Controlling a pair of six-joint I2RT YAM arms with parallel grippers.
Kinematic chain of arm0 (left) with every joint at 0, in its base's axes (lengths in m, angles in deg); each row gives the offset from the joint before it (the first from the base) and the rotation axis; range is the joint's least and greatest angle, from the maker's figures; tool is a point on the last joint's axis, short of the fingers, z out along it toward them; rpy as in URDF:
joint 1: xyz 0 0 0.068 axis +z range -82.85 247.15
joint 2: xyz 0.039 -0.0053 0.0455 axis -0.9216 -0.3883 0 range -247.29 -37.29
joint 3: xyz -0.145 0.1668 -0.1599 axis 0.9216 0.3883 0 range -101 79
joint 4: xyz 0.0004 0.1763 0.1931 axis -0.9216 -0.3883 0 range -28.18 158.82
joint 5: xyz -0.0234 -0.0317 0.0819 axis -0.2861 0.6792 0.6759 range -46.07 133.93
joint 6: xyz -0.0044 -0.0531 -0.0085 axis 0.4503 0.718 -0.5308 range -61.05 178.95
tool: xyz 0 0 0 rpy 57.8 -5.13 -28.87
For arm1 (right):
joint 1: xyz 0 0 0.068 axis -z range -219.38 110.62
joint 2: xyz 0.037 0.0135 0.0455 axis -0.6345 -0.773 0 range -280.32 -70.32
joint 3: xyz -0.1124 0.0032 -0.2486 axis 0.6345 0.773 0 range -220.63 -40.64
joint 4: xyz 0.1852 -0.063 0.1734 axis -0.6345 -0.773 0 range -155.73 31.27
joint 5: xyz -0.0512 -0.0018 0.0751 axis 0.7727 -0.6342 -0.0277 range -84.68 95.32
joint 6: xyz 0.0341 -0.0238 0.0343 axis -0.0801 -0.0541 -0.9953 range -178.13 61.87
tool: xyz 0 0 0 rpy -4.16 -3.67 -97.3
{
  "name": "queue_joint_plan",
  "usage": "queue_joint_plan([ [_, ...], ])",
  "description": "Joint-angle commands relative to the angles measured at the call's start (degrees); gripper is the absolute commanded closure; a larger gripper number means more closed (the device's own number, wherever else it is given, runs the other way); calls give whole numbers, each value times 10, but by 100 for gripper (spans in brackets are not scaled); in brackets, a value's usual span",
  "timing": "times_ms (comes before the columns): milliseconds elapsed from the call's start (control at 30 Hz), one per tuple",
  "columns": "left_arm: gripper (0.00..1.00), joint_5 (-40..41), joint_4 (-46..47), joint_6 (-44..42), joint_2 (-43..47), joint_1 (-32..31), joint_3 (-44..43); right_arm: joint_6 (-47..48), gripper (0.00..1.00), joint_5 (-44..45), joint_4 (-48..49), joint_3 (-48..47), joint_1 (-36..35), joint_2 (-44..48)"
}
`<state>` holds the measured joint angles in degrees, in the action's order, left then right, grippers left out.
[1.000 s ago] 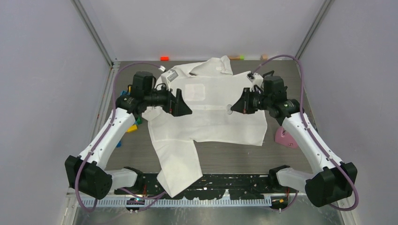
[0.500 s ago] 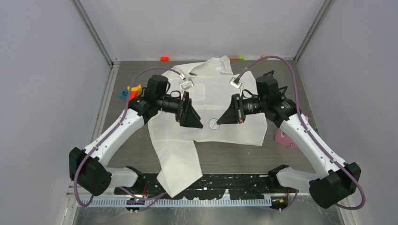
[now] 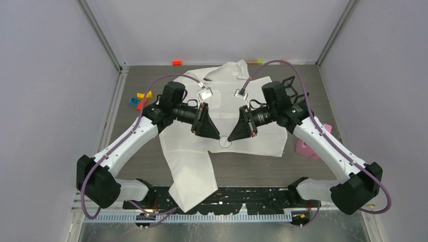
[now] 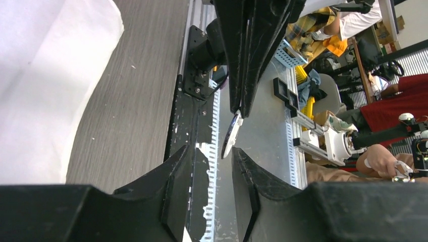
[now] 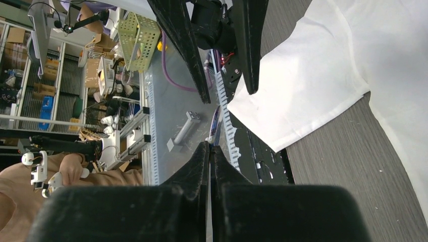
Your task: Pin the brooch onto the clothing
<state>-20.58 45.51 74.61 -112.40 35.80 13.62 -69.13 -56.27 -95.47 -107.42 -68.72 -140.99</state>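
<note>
The clothing (image 3: 222, 108) is a white shirt spread flat on the table, also seen in the left wrist view (image 4: 45, 91) and the right wrist view (image 5: 348, 60). Above its lower hem the two grippers meet tip to tip. My right gripper (image 3: 229, 139) (image 5: 209, 146) is shut on the brooch (image 3: 225, 143), a small round disc seen edge-on (image 5: 216, 130). My left gripper (image 3: 218, 137) (image 4: 211, 151) stands open, jaws a narrow gap apart. The brooch (image 4: 231, 135) hangs just beyond that gap, close to one fingertip (image 4: 236, 153).
A pink object (image 3: 308, 147) lies at the right beside the shirt. Coloured blocks (image 3: 140, 98) sit at the table's left edge and an orange block (image 3: 176, 62) at the back. A black base strip (image 3: 227, 194) runs along the near edge.
Both arms swung inward and toward the near edge until their tips met. The right gripper carried the brooch from right to centre. The left jaws narrowed.
</note>
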Motion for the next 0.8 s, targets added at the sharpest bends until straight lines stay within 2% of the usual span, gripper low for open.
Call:
queue_joint_plan([
  [0,63,-40,27,1,1,-11,0,16,99,-14,-6,-32,-8,-2],
  [433,64,-53,22,-3,-10,-26,2,33,99,-5,-22,-46,-20,-11],
  [667,79,-54,12,-13,-14,-33,1,43,100,1,-34,-47,-22,-12],
  [767,97,-57,7,-21,-14,-37,-1,47,99,6,-36,-47,-23,-13],
])
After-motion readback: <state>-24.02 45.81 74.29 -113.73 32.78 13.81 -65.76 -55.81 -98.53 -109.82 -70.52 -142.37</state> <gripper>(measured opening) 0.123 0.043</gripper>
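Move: The brooch is held out by its rim in the right fingertips, its middle about 2 cm left and 1 cm back of them. From the left hand its middle lies some 3 cm right and 2 cm back, at the same height. The right fingertips are roughly 5 cm right of the left hand and 1 cm back. The middle of the spread clothing is about 25 cm below and 7 cm ahead of the left hand, 1 cm to its right. Bring the half-open left gripper back about 2 cm and 1 cm to the right, turning it some 5 degrees clockwise, so the brooch's free left rim comes between its fingertips. Once there, close those fingers nearly shut onto the rim. Keep the right gripper almost still, its fingers shut on the opposite rim. ##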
